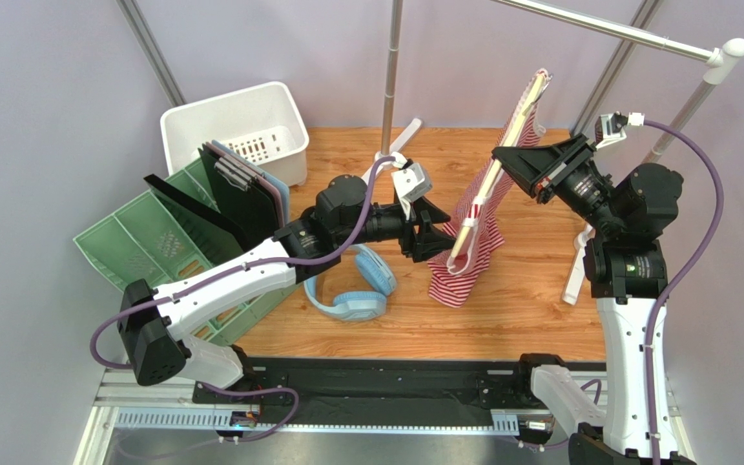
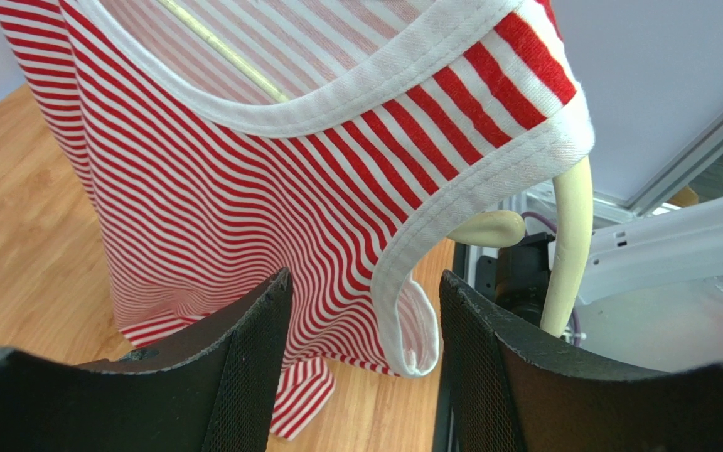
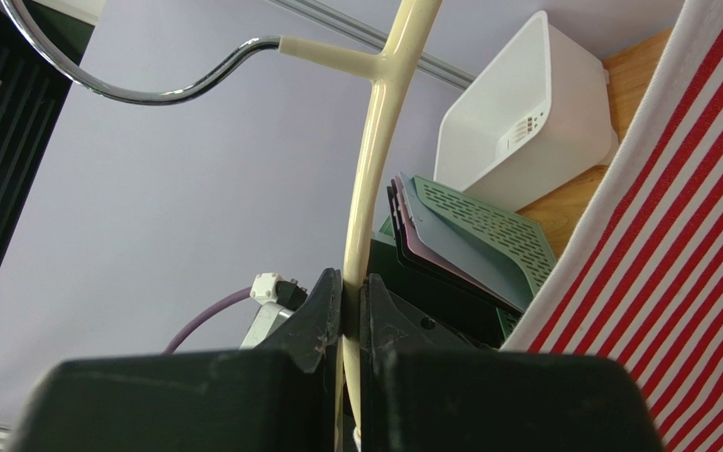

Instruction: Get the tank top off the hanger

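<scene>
The red-and-white striped tank top (image 1: 463, 254) hangs tilted on the cream hanger (image 1: 524, 108), its hem resting on the wooden table. My right gripper (image 1: 502, 163) is shut on the hanger's arm; in the right wrist view the fingers (image 3: 323, 306) pinch the cream bar (image 3: 375, 160) below the grey hook (image 3: 148, 89). My left gripper (image 1: 441, 237) is open beside the lower strap. In the left wrist view the gripper (image 2: 363, 315) has the white-edged strap loop (image 2: 411, 325) between its spread fingers, touching neither, and the hanger end (image 2: 568, 240) pokes out of the cloth (image 2: 243, 160).
A white basket (image 1: 240, 131) and green file trays (image 1: 153, 242) stand at the back left. Blue headphones (image 1: 352, 286) lie under the left arm. The rack's upright pole (image 1: 390, 77) and silver rail (image 1: 618, 29) are behind the garment.
</scene>
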Tool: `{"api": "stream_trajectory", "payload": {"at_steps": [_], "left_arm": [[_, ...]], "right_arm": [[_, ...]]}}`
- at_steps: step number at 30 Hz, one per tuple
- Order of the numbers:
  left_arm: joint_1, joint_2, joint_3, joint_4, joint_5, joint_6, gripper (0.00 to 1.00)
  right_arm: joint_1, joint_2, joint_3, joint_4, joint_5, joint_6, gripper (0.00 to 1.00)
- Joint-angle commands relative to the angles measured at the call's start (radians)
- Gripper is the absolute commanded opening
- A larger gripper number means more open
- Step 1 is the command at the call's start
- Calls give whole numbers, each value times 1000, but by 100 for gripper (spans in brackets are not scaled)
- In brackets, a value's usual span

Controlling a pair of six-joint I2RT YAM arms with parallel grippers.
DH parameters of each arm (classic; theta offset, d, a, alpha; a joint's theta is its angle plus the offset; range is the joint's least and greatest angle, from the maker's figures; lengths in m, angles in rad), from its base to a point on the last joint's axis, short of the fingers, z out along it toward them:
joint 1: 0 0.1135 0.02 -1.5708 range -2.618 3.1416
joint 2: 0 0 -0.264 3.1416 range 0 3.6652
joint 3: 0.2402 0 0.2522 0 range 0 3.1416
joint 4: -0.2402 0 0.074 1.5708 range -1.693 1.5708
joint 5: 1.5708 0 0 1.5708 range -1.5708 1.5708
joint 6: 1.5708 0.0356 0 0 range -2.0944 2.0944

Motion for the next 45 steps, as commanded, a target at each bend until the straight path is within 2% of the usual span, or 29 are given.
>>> {"api": "stream_trajectory", "payload": {"at_steps": [1,5,6,8,16,17,19,20,22,23,26,33,45], "left_arm": [[-2,14,33,75,52,-47,65],[-2,23,39,78,44,-52,64],[-2,28,52,69,30,-50,57],[-1,36,78,20,-2,-56,54],[-1,69,104,29,36,-104,54],[-2,69,105,29,43,-104,48],[-2,66,108,21,44,-101,44],[-2,63,113,17,47,-101,34],[-1,56,119,3,53,-98,23],[-2,51,121,-2,52,-99,12],[-2,28,112,-14,43,-107,0],[-2,-52,72,-25,20,-136,0],[-2,-179,-69,37,32,-234,0]], "right_arm": [[-4,-28,10,97,-17,13,0],[-4,-35,5,97,-18,15,0],[-4,-39,2,96,-23,16,0],[-4,-53,-2,96,-23,16,0],[-4,-88,-36,87,-15,12,0],[-4,-90,-39,85,-14,13,0],[-4,-96,-47,85,-10,12,0],[-4,-99,-48,82,-9,10,0],[-4,-102,-50,77,-4,1,0],[-4,-104,-48,62,5,-8,0],[-4,-108,-36,3,37,-66,0],[-4,-125,-36,-94,154,-178,0],[-4,-130,-39,-121,355,-215,0]]}}
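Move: The near shoulder strap of the tank top hangs just off the left hand's open fingers, about 3 cm to its right and 2 cm above, level with it fore and aft. The hanger's near end is some 3 cm back and 3 cm to the right. The right hand still grips the hanger bar; from it the strap lies about 8 cm back, 5 cm to its left and 10 cm lower, with the hanger's near end 3 cm farther back. The left fingers shut and pinch the edge of the near strap after easing about 1.5 cm right onto it, then pull it some 4 cm left, with a little back and up. The right hand keeps its grip on the hanger, first draws it about 2 cm back, then carries it right, down and forward again while swinging some 15 degrees clockwise, away from the pulling hand. ##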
